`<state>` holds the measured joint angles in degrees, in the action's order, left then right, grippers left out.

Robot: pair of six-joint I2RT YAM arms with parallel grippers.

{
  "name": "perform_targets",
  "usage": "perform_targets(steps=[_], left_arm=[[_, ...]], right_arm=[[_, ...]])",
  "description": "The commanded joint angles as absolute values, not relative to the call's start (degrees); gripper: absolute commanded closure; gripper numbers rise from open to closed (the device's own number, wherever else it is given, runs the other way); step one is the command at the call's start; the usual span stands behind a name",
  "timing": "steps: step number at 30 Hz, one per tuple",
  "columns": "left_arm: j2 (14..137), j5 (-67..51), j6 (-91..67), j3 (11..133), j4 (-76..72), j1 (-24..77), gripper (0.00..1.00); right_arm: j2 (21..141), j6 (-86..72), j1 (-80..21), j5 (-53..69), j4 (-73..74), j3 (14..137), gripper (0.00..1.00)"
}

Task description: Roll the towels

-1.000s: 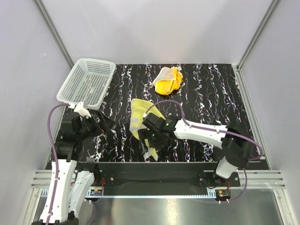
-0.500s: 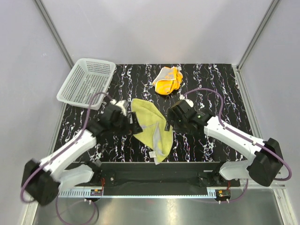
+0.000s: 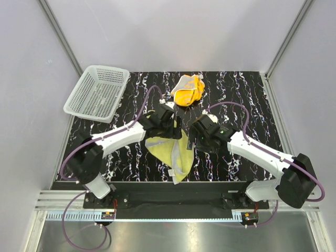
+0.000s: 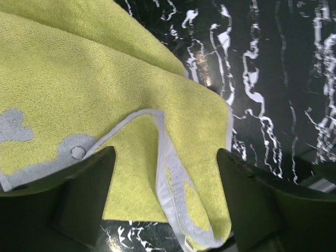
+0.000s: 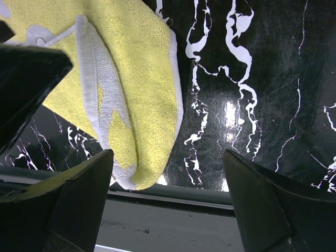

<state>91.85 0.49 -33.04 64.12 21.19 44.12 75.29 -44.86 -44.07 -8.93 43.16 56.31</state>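
Note:
A pale yellow towel with grey-white edging lies loosely folded on the black marbled table, one end reaching the near edge. Over its far part hovers my left gripper, open; in the left wrist view the towel and its folded hem spread under and between the fingers. My right gripper stands open at the towel's right edge, and the right wrist view has the towel's hanging end inside its left finger. The bright orange towel sits crumpled at the back, untouched.
A white mesh basket stands at the back left corner. The table's near edge and a metal rail lie just below the towel's end. White walls close in the sides and back.
My left arm swung from the table's left side across to the yellow towel's far part. The right gripper lifted off the towel's front and moved right and back. The towel now lies flatter.

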Motion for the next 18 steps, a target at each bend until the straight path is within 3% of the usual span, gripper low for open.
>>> perform_targets(steps=[1, 10, 13, 16, 17, 18], left_arm=[[95.9, 4.0, -31.6, 67.9, 20.6, 44.6, 0.23], [101.7, 5.4, -31.0, 70.9, 22.0, 47.6, 0.40], [103.1, 5.9, -30.8, 71.7, 21.9, 47.9, 0.55], [103.6, 7.2, -30.1, 72.6, 22.5, 47.9, 0.78], [103.5, 8.0, -29.8, 72.8, 22.7, 48.0, 0.98], [103.3, 8.5, -29.8, 72.9, 23.0, 47.9, 1.00]], right_arm=[[74.5, -44.2, -43.3, -11.5, 43.9, 56.5, 0.08], [72.9, -43.0, -42.0, -12.1, 44.7, 55.8, 0.08], [72.9, -43.0, -41.8, -12.0, 44.7, 55.9, 0.08], [73.0, -42.8, -41.7, -12.1, 44.9, 56.0, 0.08], [73.0, -42.6, -41.7, -12.0, 44.8, 56.1, 0.08], [72.9, -42.6, -41.5, -12.1, 44.8, 56.2, 0.08]])
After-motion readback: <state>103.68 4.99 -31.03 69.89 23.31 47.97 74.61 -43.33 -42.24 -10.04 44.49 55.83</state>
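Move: The left hand is over the spread yellow towel. The tip of its grey-edged fold lies about 6 cm below it, 2 cm to the right and about 1 cm back. The white tag is roughly 12 cm back, some 1 cm to the left. The orange towel lies about 18 cm ahead and 5 cm to the right. From the right hand, that fold tip is some 8 cm to the left, 2 cm ahead and 6 cm below. Straight down some 5 cm goes the left hand onto the yellow towel, easing about 2 cm to the right as the wrist tilts roughly 10 degrees and the fingers steepen. The fingers close from nearly wide open to almost shut, pinching the cloth at the tip of the grey-edged fold. The open right hand shifts about 1.5 cm to the right, away from the fold. ##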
